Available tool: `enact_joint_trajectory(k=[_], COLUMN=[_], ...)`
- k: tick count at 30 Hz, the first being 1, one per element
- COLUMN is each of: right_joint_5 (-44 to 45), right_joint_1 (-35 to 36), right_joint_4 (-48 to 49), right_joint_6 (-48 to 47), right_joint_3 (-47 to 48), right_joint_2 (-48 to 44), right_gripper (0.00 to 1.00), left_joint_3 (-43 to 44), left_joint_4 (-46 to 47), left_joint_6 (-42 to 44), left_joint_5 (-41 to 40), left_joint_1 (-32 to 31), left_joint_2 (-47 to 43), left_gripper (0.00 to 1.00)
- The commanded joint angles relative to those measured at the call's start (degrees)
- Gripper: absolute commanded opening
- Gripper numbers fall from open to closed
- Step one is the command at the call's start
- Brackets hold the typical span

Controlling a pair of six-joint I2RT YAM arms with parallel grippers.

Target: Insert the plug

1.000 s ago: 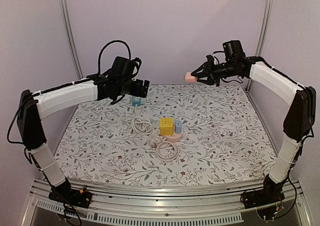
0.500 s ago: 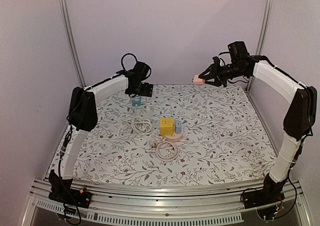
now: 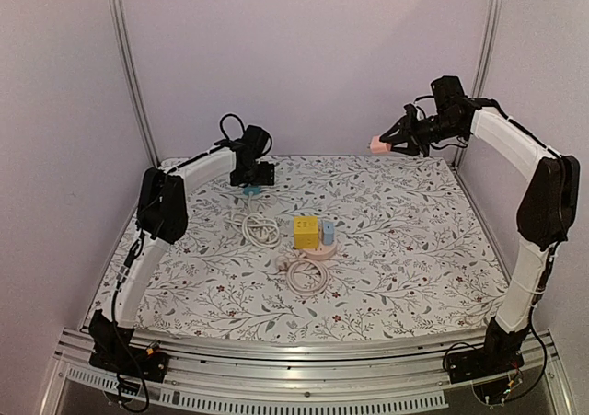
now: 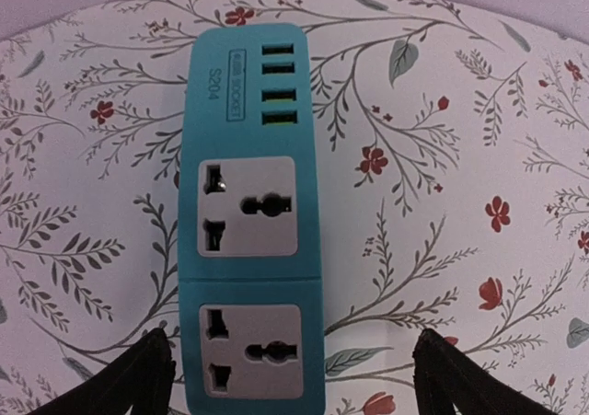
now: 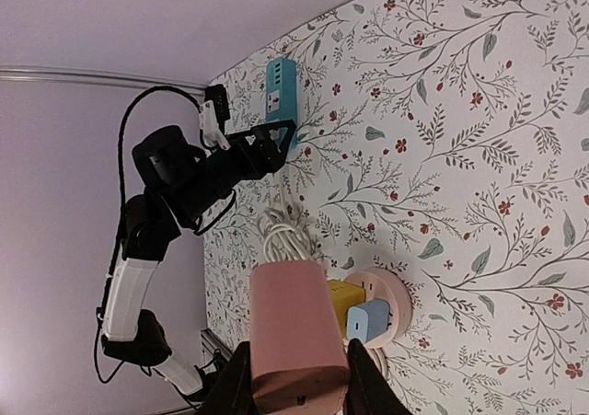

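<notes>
A teal power strip (image 4: 250, 240) with two grey sockets and a row of USB slots lies flat at the back of the table (image 3: 250, 191). My left gripper (image 4: 290, 341) hovers over its near end. It is open, with the black fingers (image 4: 138, 378) wide on either side and not touching the strip. My right gripper (image 3: 388, 143) is raised at the back right, shut on a pink plug block (image 3: 377, 144). In the right wrist view the pink plug (image 5: 294, 332) fills the space between the fingers, and the teal strip (image 5: 280, 88) lies far off under the left gripper.
A round pink socket base (image 3: 322, 248) near the table's middle carries a yellow cube adapter (image 3: 306, 230) and a small blue plug (image 3: 329, 232). White cable coils lie at the back left (image 3: 260, 226) and in front (image 3: 304, 276). Frame posts stand at the back corners.
My left arm has swung back and reached down over the teal strip. My right gripper has drifted right with the pink plug still in it.
</notes>
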Motion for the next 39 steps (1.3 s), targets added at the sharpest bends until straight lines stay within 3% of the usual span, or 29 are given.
enact_joint_trajectory(k=[1, 8, 15, 17, 29, 39], right_joint_5=[-0.84, -0.75, -0.54, -0.21, 4.59, 11.04], right_joint_1=[-0.54, -0.91, -0.90, -0.91, 0.21, 9.75], right_joint_4=[-2.34, -2.85, -3.07, -3.08, -3.39, 0.23], right_joint_6=[-1.95, -1.57, -0.88, -0.73, -0.77, 4.50], right_joint_3=[2.97, 3.38, 3.42, 3.56, 0.94, -6.03], right_joint_2=[1.63, 1.41, 0.57, 0.12, -4.19, -8.54], right_gripper=[0.00, 0.00, 0.00, 0.00, 0.00, 0.00], left_joint_3=[1.42, 1.52, 0.55, -2.37, -44.05, -75.46], left_joint_4=[-0.07, -0.73, -1.98, -1.47, 7.61, 13.07], left_joint_6=[-2.70, -1.69, -0.19, 0.88, 5.70, -5.34], left_joint_5=[2.06, 1.96, 2.20, 3.08, 9.46, 11.36], left_joint_1=[0.95, 0.97, 1.12, 0.89, -0.02, -8.23], left_joint_2=[2.85, 3.96, 2.43, -0.47, -33.50, -55.62], left_gripper=[0.88, 0.74, 0.40, 0.35, 0.30, 0.30])
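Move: The teal power strip's middle lies about 4 cm ahead of the left hand, 1 cm to its left and 3 cm below, its near half between the open fingers. Its coiled white cord sits some 23 cm back and 5 cm right; the round pink socket with the yellow block is roughly 29 cm back and 20 cm right. From the right hand, which already holds the pink plug, the strip is about 18 cm ahead, 38 cm left and 25 cm lower. Lower the left gripper about 3 cm over the near socket of the power strip and close the fingers on its two long sides. Then draw the held strip back towards the base some 20 cm, slightly left, raising it about 8 cm while the hand turns clockwise and tips down some 10 degrees. Keep the right grip on the pink plug, easing that hand back a few centimetres at the end. ##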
